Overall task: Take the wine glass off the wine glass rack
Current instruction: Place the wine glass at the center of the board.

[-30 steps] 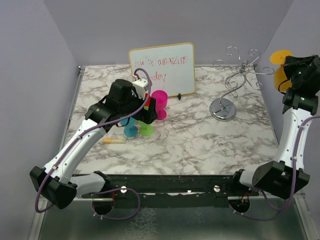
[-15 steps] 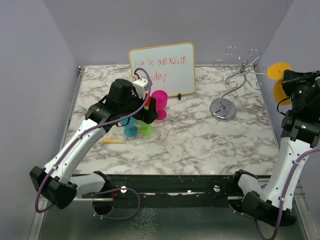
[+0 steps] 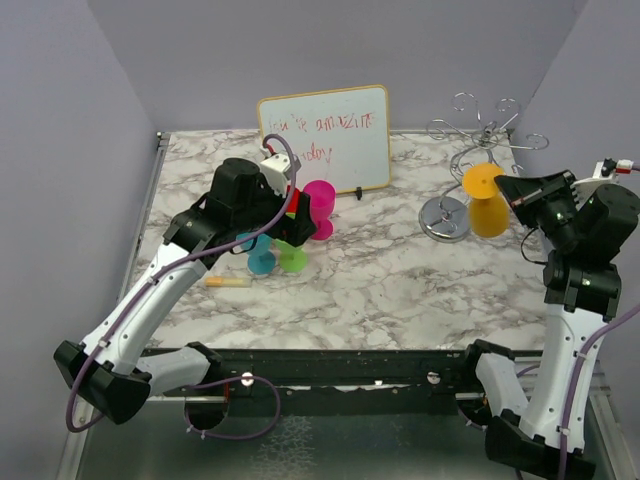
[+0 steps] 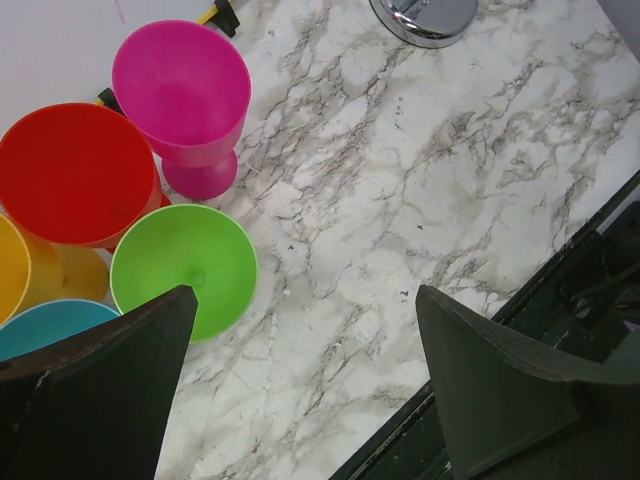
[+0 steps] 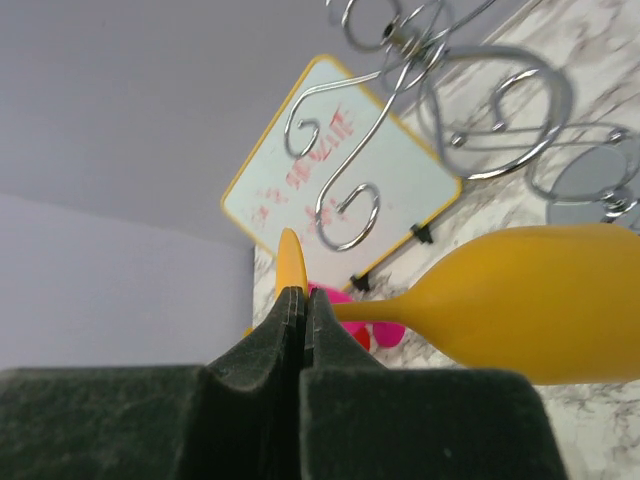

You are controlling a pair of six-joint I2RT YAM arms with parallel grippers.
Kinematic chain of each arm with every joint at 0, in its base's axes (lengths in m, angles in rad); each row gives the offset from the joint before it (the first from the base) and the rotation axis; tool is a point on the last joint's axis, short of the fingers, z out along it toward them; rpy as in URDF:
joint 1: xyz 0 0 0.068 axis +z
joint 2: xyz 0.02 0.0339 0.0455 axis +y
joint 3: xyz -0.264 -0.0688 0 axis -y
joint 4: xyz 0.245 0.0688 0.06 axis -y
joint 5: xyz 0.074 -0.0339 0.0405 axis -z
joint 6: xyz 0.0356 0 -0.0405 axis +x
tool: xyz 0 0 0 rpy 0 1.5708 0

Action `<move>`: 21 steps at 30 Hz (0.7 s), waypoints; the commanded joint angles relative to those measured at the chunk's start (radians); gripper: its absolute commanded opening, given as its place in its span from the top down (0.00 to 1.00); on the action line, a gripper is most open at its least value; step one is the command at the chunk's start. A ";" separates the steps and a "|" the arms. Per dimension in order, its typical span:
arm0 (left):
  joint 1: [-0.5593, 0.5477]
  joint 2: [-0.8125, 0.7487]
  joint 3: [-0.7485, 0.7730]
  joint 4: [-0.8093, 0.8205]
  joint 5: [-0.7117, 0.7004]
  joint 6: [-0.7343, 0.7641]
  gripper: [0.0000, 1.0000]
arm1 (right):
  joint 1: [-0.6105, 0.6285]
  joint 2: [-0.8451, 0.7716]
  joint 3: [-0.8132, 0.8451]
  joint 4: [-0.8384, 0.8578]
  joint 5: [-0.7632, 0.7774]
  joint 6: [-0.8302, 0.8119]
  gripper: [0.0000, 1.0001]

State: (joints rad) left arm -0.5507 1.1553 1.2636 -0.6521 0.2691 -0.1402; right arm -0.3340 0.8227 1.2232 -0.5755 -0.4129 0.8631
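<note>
A yellow wine glass hangs in the air in front of the wine glass rack, clear of its wire arms. My right gripper is shut on the glass's round foot. In the right wrist view the gripper pinches the foot's rim, and the stem and bowl stretch to the right below the rack's curled arms. My left gripper is open and empty above the marble, beside a cluster of coloured glasses.
Pink, red, green, yellow and blue glasses stand together left of centre. A whiteboard leans at the back. A yellow marker lies near the cluster. The rack's shiny base sits at the right.
My right arm has swung the yellow glass from the far right edge down and left, to in front of the rack. The left arm has barely moved.
</note>
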 commanded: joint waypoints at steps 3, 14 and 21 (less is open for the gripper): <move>0.005 -0.033 0.003 0.029 0.007 -0.032 0.07 | 0.038 0.009 -0.065 0.166 -0.331 -0.038 0.99; 0.005 -0.028 -0.011 0.189 0.164 -0.174 0.07 | 0.114 0.048 -0.038 0.280 -0.628 -0.163 0.99; 0.005 -0.006 -0.012 0.325 0.357 -0.280 0.08 | 0.260 0.085 -0.119 0.325 -0.679 -0.171 0.99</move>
State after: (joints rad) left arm -0.5491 1.1454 1.2598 -0.4603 0.4564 -0.3252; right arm -0.1558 0.8909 1.1439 -0.2848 -1.0206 0.7223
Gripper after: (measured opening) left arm 0.942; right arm 0.024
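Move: I already hold the orange wine glass upside down by its stem in my right hand, its bowl about 4 cm below. My open left hand, where it is headed, lies some 37 cm to the left, 2 cm back and 10 cm lower. The emptied rack stands about 16 cm ahead and 2 cm left of my right hand. From my left hand the orange glass is about 35 cm right, 3 cm ahead and 7 cm up; the green glass stands 5 cm ahead, 3 cm left, the pink one 15 cm ahead, 4 cm right, both about 15 cm lower. I swing the orange glass left with my right hand, about 12 cm and slightly back, away from the rack and towards my left hand, turning the wrist some 45 degrees counter-clockwise and keeping the stem pinched. Meanwhile my empty left hand lifts off to the right, up and away from the green glass, tipping its wide-open fingers upward as it comes to meet the glass. ##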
